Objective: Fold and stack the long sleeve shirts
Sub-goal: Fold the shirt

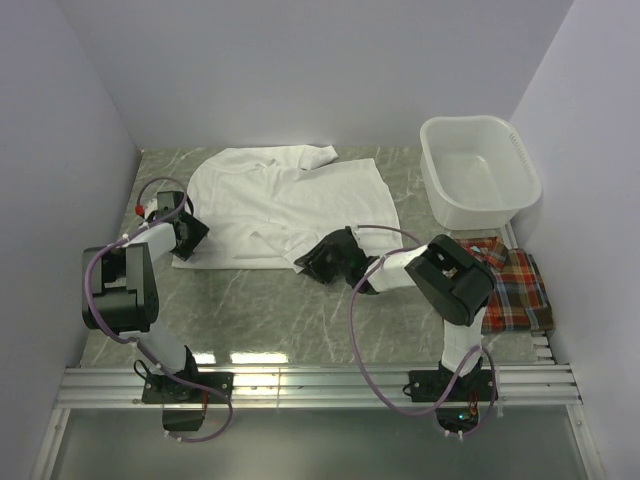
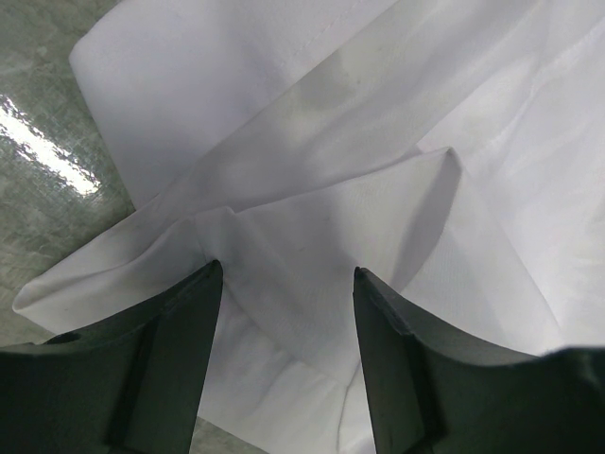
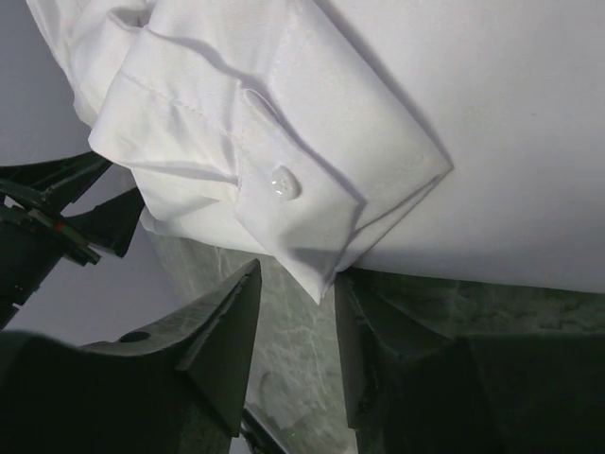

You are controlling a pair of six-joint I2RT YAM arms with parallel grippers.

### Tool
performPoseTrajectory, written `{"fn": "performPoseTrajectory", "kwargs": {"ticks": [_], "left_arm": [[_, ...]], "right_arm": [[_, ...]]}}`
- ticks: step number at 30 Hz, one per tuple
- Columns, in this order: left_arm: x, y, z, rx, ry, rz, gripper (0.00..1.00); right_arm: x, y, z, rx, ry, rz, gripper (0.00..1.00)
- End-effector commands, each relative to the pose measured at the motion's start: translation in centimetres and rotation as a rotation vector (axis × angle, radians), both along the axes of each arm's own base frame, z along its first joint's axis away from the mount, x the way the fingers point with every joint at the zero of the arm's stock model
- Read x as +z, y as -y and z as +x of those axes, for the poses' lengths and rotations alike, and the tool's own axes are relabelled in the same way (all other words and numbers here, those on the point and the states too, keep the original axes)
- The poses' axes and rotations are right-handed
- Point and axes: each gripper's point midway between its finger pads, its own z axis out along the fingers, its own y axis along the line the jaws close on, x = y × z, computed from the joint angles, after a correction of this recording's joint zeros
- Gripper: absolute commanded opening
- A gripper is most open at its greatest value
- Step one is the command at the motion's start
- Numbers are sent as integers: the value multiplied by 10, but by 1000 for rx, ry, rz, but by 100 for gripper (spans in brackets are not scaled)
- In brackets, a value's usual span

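Observation:
The white long sleeve shirt [image 1: 290,200] lies spread on the table, partly folded, with one sleeve laid across it. The plaid shirt [image 1: 515,290] lies folded at the right edge. My left gripper [image 1: 195,232] is at the white shirt's left edge. In the left wrist view it [image 2: 286,272] is open, with rumpled white cloth [image 2: 312,218] lying under and between its fingers. My right gripper [image 1: 305,262] is at the shirt's near edge. In its wrist view it [image 3: 298,279] is open just below the buttoned cuff [image 3: 236,161], whose corner hangs by the fingertips.
A white plastic basin [image 1: 500,205] stands at the back right, just behind the plaid shirt. Grey marble tabletop [image 1: 300,320] shows between the shirt and the metal rail [image 1: 320,385] at the near edge. Walls close in on the left, back and right.

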Motion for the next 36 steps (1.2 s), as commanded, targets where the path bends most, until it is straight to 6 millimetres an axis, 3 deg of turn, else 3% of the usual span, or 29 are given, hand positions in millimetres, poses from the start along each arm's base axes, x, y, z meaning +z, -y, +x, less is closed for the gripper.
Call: {"fn": "performPoseTrajectory", "kwargs": {"ticks": [1,4,5,8,20,25,26,31,34,36], "left_arm": [[5,-1,4,2,4,-1,63],[5,-2,4,4,4,1,63],[6,-1,4,1,4,2,63],[5,-2,5,4,5,-1,63],[3,-2,3,5,-5,4,63],[1,-3,2,9,-15,9,63],[1,-4,2,12,-18,9,63],[1,-4,2,12,-21,10,63],[0,-6,0,18,-30,21,64],[0,-10,-2,29,-43,39,64]], "right_arm": [[-38,20,-9,-62,-97,-77,39],[-39,18,-9,-66,-101,-73,26],[-38,18,-8,-64,-98,-74,13],[-30,19,-3,-65,-68,-95,0],[55,8,16,20,115,-121,0],[74,7,20,85,154,-204,0],[85,2,25,92,175,-198,0],[83,4,17,156,140,-248,0],[70,9,10,153,115,-247,0],[49,13,-1,162,64,-248,0]]}}
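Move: The shirt's buttoned cuff corner lies almost between the right hand's open fingertips, about 1 cm ahead, 1 cm left and 1 cm below. The middle of the shirt body is some 16 cm farther ahead and 1 cm left; the hem's far left corner is about 31 cm left and 1 cm ahead. From the left hand, the cuff corner is roughly 25 cm right, 7 cm back and 2 cm lower. Right hand sinks 1 cm, fingers shut and pinch the cuff corner and hem, then it lifts about 6 cm. ##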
